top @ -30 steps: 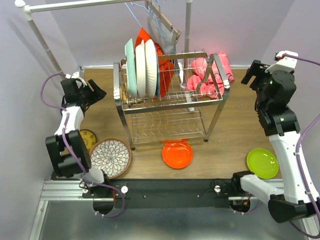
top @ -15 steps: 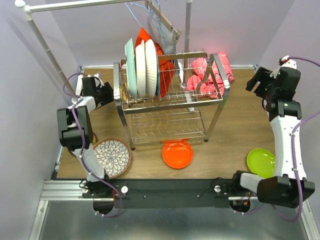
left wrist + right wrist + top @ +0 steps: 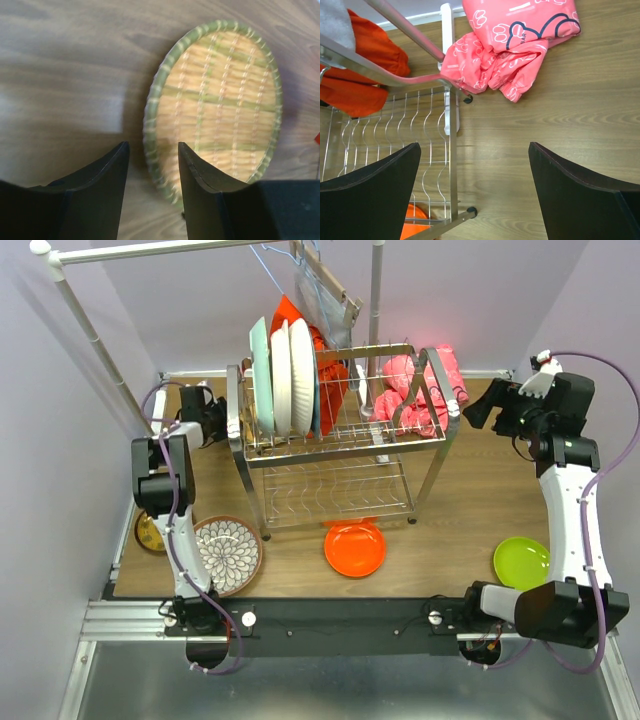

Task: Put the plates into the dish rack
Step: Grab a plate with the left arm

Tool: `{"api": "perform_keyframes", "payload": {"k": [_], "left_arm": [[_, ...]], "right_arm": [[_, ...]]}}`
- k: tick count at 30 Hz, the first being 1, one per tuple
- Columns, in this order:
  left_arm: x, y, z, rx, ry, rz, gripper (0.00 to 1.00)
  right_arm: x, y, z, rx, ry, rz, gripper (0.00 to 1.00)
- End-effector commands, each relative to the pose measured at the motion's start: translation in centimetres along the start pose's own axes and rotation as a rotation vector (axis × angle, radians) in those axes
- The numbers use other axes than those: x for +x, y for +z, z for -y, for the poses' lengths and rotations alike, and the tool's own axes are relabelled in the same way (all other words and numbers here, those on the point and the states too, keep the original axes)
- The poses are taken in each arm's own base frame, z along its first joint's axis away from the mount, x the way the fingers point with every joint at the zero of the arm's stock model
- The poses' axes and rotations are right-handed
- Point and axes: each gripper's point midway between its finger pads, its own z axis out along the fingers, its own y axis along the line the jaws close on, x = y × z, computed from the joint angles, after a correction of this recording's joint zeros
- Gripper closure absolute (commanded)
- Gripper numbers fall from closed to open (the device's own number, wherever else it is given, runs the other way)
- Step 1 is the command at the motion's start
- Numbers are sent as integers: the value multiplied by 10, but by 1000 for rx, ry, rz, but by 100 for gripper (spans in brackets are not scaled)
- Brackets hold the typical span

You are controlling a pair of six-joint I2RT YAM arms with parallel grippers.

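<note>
The chrome dish rack (image 3: 400,438) stands mid-table, with a mint plate (image 3: 261,375) and two white plates (image 3: 281,380) upright in its upper shelf. Flat on the table lie an orange plate (image 3: 355,548), a lime green plate (image 3: 522,564), a floral plate (image 3: 226,553) and a small yellow plate (image 3: 150,532). My left gripper (image 3: 205,415) is at the back left, beside the rack. It hangs open (image 3: 152,150) over the near rim of a tan woven plate (image 3: 215,100) with a green edge. My right gripper (image 3: 482,406) is wide open (image 3: 475,147) and empty, right of the rack (image 3: 451,165).
A pink cloth (image 3: 425,390) lies behind the rack's right end, and an orange-red cloth (image 3: 360,75) hangs at its back. A white clothes rail (image 3: 150,250) with a hanger crosses overhead. Walls close in on the left, back and right.
My left arm came down toward the table at the back left, beside the rack, and its jaws narrowed. My right gripper moved left toward the rack and opened wider.
</note>
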Motion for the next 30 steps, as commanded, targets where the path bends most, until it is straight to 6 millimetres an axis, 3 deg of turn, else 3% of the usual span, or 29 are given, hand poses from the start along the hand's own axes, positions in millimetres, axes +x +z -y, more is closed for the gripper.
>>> {"api": "perform_keyframes", "payload": {"k": [1, 3, 6, 9, 10, 11, 15, 18, 19, 23, 30], "left_arm": [[2, 19, 8, 17, -16, -13, 51], [0, 20, 6, 5, -22, -6, 52], [-2, 24, 7, 4, -22, -3, 64], [-5, 23, 8, 7, -27, 1, 83], [-5, 22, 9, 10, -28, 0, 98], [-5, 21, 10, 10, -27, 2, 100], [-25, 3, 4, 29, -47, 70, 100], [-47, -25, 1, 51, -67, 156, 100], [-54, -35, -10, 56, -79, 184, 100], [-85, -83, -9, 126, -73, 281, 100], [-99, -144, -1, 211, -79, 355, 100]], "right_arm": [[5, 0, -2, -35, 2, -23, 3], [2, -1, -5, -44, 5, -19, 3], [-1, -1, -5, -45, 3, -14, 3], [-3, -1, -6, -51, 0, -9, 3], [-4, -1, -7, -53, 0, -8, 3], [-5, -2, -8, -58, -4, -3, 3], [-9, -6, -12, -72, -29, 13, 3], [-15, -9, -14, -80, -56, 29, 3], [-18, -11, -16, -86, -64, 38, 3], [-29, -14, -19, -91, -91, 68, 3], [-75, -25, -27, -83, -152, 171, 3]]}}
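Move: Under the dish rack's left side, the woven plate has its middle about 4 cm ahead of the left hand and 7 cm to its right, 2 cm lower, its near left rim just in front of the half-open fingertips. The rack's middle stands some 30 cm right, 10 cm back and 13 cm higher; the orange cloth lies roughly 25 cm right and 8 cm ahead. From the right hand, the woven plate is about 62 cm left, 20 cm ahead and 28 cm down. Sliding about 3 cm forward and slightly right, low over the table, the left hand shuts its fingers on the woven plate's near left rim, then lifts a little and carries it left by about 12 cm, rising further and drawing back, away from the rack, fingertips tipping up and turning counter-clockwise. The open right hand rises some 3 cm beside the rack. ##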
